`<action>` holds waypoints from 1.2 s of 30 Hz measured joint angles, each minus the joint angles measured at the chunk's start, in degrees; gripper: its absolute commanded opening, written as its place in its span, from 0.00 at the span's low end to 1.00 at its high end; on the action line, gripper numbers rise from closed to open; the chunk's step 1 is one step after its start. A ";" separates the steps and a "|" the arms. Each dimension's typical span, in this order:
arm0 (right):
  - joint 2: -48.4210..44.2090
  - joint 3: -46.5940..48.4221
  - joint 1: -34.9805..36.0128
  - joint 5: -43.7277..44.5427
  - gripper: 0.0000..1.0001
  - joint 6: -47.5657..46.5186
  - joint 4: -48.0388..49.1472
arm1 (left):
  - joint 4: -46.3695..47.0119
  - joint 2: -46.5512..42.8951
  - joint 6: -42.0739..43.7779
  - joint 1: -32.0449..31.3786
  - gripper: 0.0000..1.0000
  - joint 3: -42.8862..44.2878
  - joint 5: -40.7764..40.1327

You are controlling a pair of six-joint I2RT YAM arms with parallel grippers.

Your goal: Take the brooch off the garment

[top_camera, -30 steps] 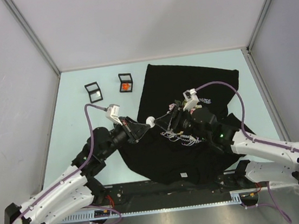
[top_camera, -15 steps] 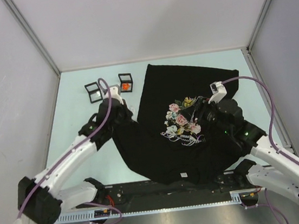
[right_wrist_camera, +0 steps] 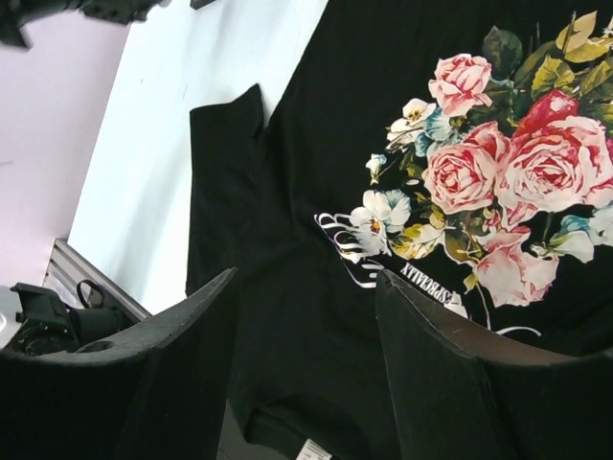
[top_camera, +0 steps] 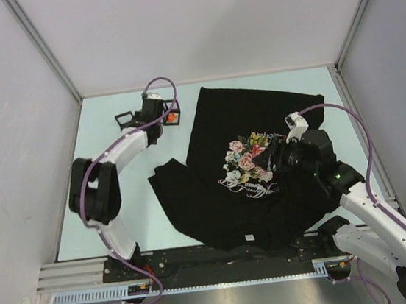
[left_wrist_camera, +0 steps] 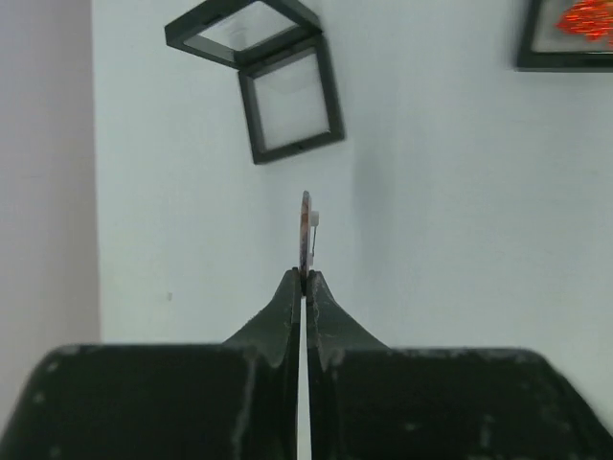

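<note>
The black T-shirt (top_camera: 258,115) with its rose bouquet print (top_camera: 248,157) lies spread on the table's right half; it also shows in the right wrist view (right_wrist_camera: 316,144). My left gripper (top_camera: 145,117) is at the far left, off the shirt, near two small black boxes. In the left wrist view its tips (left_wrist_camera: 306,278) are shut on the brooch (left_wrist_camera: 306,230), a thin disc seen edge-on with a white clasp, held above the bare table. My right gripper (top_camera: 274,159) is open and empty well above the shirt, beside the print; its fingers (right_wrist_camera: 192,326) frame the lettering.
An open, empty black display box (top_camera: 127,123) (left_wrist_camera: 273,81) lies just ahead of the left gripper. A second black box with an orange item (top_camera: 171,114) (left_wrist_camera: 575,24) sits to its right. The pale table top (top_camera: 112,200) lies left of the shirt.
My left arm has swung from the shirt's middle to the far left, up to the black boxes. My right gripper has drawn back to the right, uncovering the rose print.
</note>
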 measured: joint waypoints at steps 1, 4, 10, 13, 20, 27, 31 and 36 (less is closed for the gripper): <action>0.00 -0.02 -0.66 -0.72 0.62 -0.35 -0.15 | 0.33 2.25 2.21 0.76 0.00 1.62 -1.18; 0.04 -0.09 -2.93 -2.32 0.62 -1.31 -0.55 | 3.17 8.70 8.20 2.32 0.00 5.90 -4.13; 0.24 -0.22 -7.96 -5.29 0.62 -2.75 -1.09 | 6.64 16.98 15.96 4.22 0.00 10.56 -6.71; 0.24 -0.22 -10.49 -6.67 0.62 -3.30 -1.31 | 8.79 19.41 18.71 4.83 0.00 12.28 -7.87; 0.59 -0.22 -13.44 -8.33 0.62 -3.96 -1.36 | 11.91 22.58 23.23 5.35 0.00 15.26 -9.81; 0.55 -0.22 -14.05 -9.11 0.62 -4.04 -1.36 | 12.94 25.55 25.68 5.92 0.01 16.94 -10.54; 0.55 -0.22 -14.32 -9.29 0.62 -4.04 -1.36 | 12.92 27.02 26.25 6.49 0.02 17.57 -10.91; 0.55 -0.22 -14.47 -9.62 0.62 -4.04 -1.33 | 12.94 28.35 26.60 6.84 0.02 17.68 -10.99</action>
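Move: The left hand already holds the oval brooch by its edge; the empty open box lies about 13 cm ahead of this hand, 7 cm to its left and 10 cm below. The box with the red flower brooch stands some 15 cm to the right of the empty one and 4 cm farther out. The garment's sleeve end is about 8 cm back and 6 cm right of the hand. From the right hand the empty box is roughly 33 cm ahead, 42 cm left. Keeping the brooch pinched between its shut fingertips, the left hand carries it forward and left, about 12 cm over the table, towards the empty box's tray and sinks some 6 cm, the last part nearly straight down. Its wrist rolls about 25 degrees, left side rising. The open right hand draws off some 4 cm to its right and slightly forward, then waits. ##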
